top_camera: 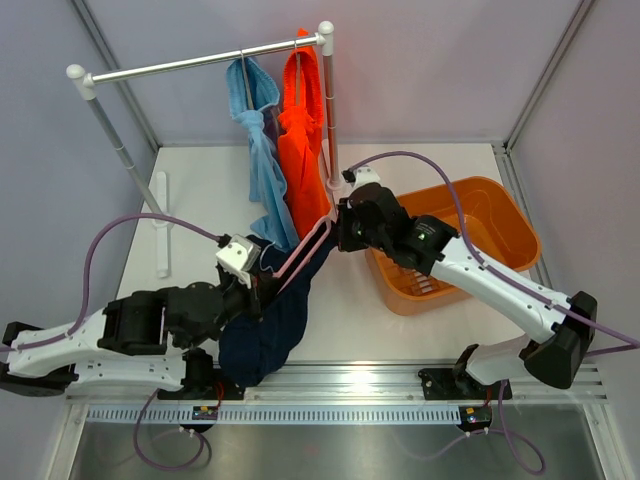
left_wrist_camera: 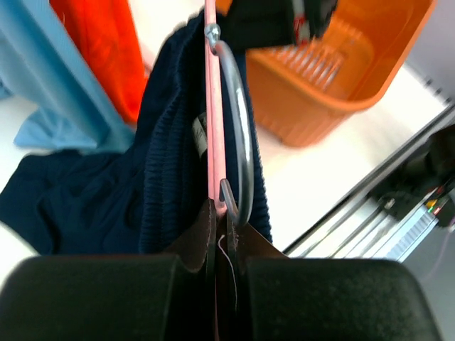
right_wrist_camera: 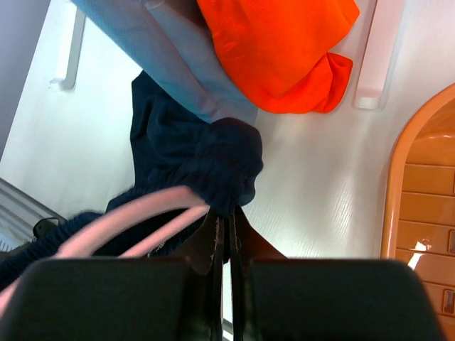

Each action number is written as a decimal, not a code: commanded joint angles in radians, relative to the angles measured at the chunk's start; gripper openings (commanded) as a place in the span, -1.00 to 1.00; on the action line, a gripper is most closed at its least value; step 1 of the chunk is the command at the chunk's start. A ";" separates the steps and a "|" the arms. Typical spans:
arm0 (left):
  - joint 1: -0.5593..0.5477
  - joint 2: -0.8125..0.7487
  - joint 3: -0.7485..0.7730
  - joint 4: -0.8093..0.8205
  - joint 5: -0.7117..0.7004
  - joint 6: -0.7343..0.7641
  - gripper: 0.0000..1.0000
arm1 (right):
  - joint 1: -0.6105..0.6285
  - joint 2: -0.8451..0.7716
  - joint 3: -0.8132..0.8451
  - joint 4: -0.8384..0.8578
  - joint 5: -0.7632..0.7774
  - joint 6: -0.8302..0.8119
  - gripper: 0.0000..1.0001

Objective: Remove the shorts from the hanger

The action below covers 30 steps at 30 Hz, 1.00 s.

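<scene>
A pink hanger spans between my two grippers above the table, with the dark navy shorts hanging below it and trailing onto the table. My left gripper is shut on the hanger beside its metal hook. My right gripper is shut on a bunched fold of the navy shorts at the hanger's other end. The light blue shorts and the bright orange shorts hang side by side from the rack.
The white rack rail crosses the back, one post just behind my right gripper. An orange basket stands at the right under the right arm. A white rack foot lies flat on the table at the left.
</scene>
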 commanded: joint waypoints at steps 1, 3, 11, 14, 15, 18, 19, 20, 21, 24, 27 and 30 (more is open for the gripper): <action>-0.020 -0.016 0.009 0.325 -0.007 0.078 -1.00 | -0.006 -0.045 -0.019 0.037 0.005 -0.004 -1.00; -0.020 -0.007 0.017 0.358 -0.010 0.093 -1.00 | -0.004 -0.051 -0.018 0.021 0.016 -0.009 -1.00; -0.020 -0.021 -0.008 0.511 -0.055 0.167 -1.00 | 0.078 -0.052 0.013 0.022 0.013 -0.007 -1.00; -0.020 -0.044 -0.055 0.644 -0.112 0.210 -1.00 | 0.157 -0.054 0.050 0.008 0.048 0.000 -1.00; -0.020 -0.047 -0.070 0.683 -0.128 0.223 -1.00 | 0.193 -0.057 0.058 0.005 0.065 0.005 -1.00; -0.020 -0.041 -0.106 0.842 -0.180 0.279 -1.00 | 0.268 -0.074 0.074 -0.001 0.080 0.020 -1.00; -0.019 -0.027 -0.109 0.867 -0.209 0.311 -1.00 | 0.287 -0.078 0.087 -0.013 0.089 0.023 -1.00; -0.019 -0.020 -0.107 0.891 -0.229 0.329 -1.00 | 0.305 -0.078 0.094 -0.022 0.099 0.025 -1.00; -0.019 -0.010 -0.104 0.943 -0.247 0.348 -1.00 | 0.325 -0.078 0.104 -0.032 0.127 0.028 -1.00; -0.016 0.026 -0.092 1.092 -0.362 0.455 -1.00 | 0.387 -0.077 0.157 -0.071 0.154 0.024 -1.00; 0.026 0.074 -0.071 1.201 -0.430 0.587 -1.00 | 0.437 -0.066 0.205 -0.102 0.155 0.013 -1.00; 0.095 0.124 -0.040 1.221 -0.433 0.596 -1.00 | 0.491 -0.046 0.243 -0.125 0.175 0.002 -1.00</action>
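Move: The left hand grips the pink hanger by its hook. The dark blue shorts, still partly on the hanger, are bunched about 12 cm below this hand and 4 cm back. The light blue garment hangs 28 cm ahead and 3 cm left of the left hand, the red one 28 cm ahead and 6 cm right. From the right hand, pinching the waistband, the hanger's middle is roughly 12 cm back, 14 cm left and 4 cm higher; the orange basket is 28 cm right, 8 cm ahead. Still pinching the waistband, the right hand holds nearly still, then draws the cloth some 15 cm back and to its left, rising too and turning about 20 degrees counter-clockwise. Meanwhile the left hand, fingers kept shut on the hanger, lifts it about 12 cm and later swings forward, its fingertips tipping up and turning counter-clockwise as it pulls the far end away from the shorts. ##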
